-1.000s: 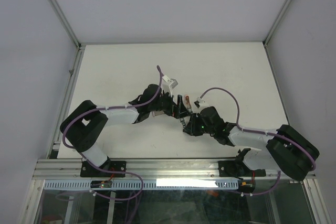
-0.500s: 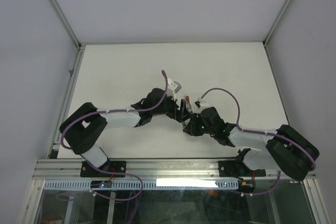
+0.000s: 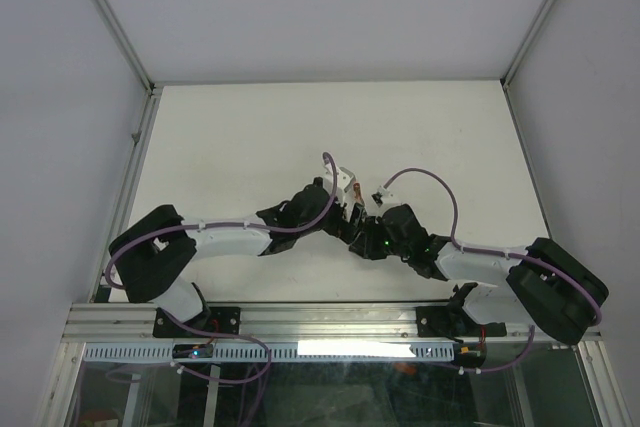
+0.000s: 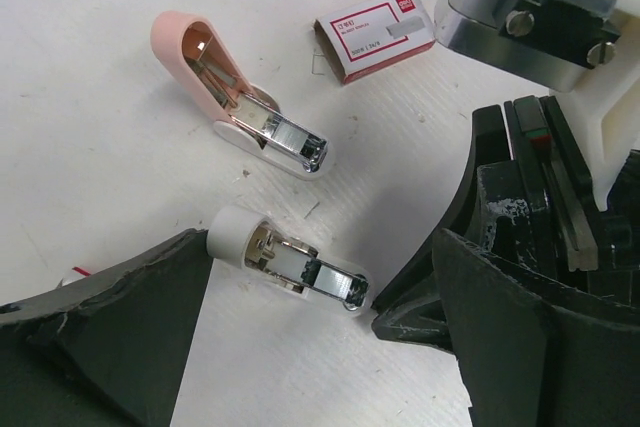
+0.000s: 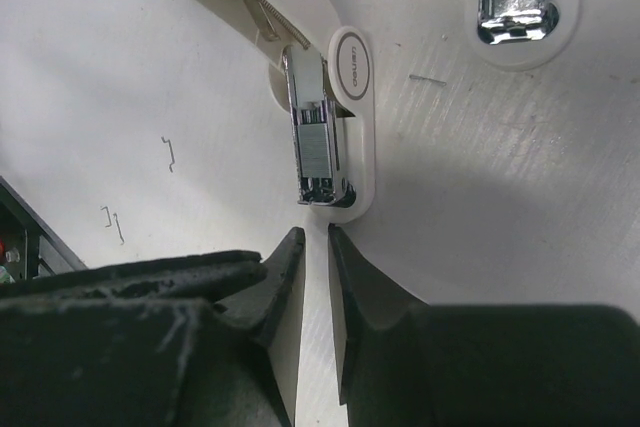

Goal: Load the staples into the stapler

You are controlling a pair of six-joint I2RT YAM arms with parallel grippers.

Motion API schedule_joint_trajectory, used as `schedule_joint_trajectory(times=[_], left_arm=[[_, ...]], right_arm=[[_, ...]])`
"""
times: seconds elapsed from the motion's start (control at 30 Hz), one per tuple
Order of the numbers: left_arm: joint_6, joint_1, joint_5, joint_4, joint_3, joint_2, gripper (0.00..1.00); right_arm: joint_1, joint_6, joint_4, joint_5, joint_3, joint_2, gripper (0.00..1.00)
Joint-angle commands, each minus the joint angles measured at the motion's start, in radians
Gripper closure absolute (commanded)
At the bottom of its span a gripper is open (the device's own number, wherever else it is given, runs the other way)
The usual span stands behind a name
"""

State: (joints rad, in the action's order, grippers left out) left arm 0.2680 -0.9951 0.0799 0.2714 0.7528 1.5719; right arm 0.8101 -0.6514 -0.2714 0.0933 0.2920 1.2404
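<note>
A white stapler (image 4: 285,262) lies opened on the table, its metal channel facing up. It sits between the wide-open fingers of my left gripper (image 4: 322,247), touching neither. A silvery ribbed strip, the staples (image 5: 315,152), sits in that channel. My right gripper (image 5: 315,237) points at the channel's front end (image 5: 325,192); its jaws stand a narrow gap apart with nothing between them. A second, pink stapler (image 4: 230,97) lies open just beyond. In the top view both grippers meet mid-table near the pink stapler (image 3: 354,188).
A red-and-white cardboard box (image 4: 375,32) lies past the pink stapler, next to the right arm's wrist (image 4: 540,7). A few loose single staples (image 5: 170,152) are scattered on the white table (image 3: 230,137). Metal rails edge the table.
My left arm has turned, keeping its open gripper over the white stapler next to the right gripper. The right arm has stayed almost still.
</note>
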Motion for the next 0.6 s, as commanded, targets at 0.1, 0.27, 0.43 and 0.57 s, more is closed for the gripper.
schedule_joint_trajectory(times=[0.1,0.27,0.43,0.57], left_arm=[[-0.024,-0.137,-0.007,0.052,-0.01,-0.058,0.1],[-0.032,-0.158,0.072,0.043,-0.017,-0.068,0.25],[-0.039,-0.163,0.08,0.043,-0.026,-0.082,0.36],[-0.041,-0.164,0.031,0.051,-0.032,-0.085,0.37]], right_arm=[[0.002,0.004,-0.011,-0.072,-0.01,0.027,0.81],[0.003,0.004,-0.01,-0.071,-0.011,0.027,0.82],[0.003,0.003,-0.006,-0.072,-0.011,0.023,0.82],[0.003,0.004,-0.007,-0.072,-0.011,0.022,0.82]])
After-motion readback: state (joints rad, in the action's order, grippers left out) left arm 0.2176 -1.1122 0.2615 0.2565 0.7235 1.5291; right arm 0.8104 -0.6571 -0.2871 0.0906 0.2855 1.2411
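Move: The white stapler, its lid standing open, lies beneath the left hand's spread fingers, about 2 cm back, 1 cm left and 6 cm below. The pink stapler is some 4 cm ahead of that hand and 1 cm right, the staple box about 5 cm ahead and 7 cm right, and the open tray roughly 1 cm ahead and 11 cm left. From the right hand, the white stapler's middle is about 4 cm ahead and 2 cm left, at its own height. The left hand, the finger on its forward-left side still against the raised lid's free end, draws back about 2 cm with next to no rise and closes from wide open to roughly two thirds, tipping its fingers up some 5 to 10 degrees, so that this finger pushes the lid over towards the magazine. The right hand stays put with its nearly shut fingertips at the front end of the stapler's base. ##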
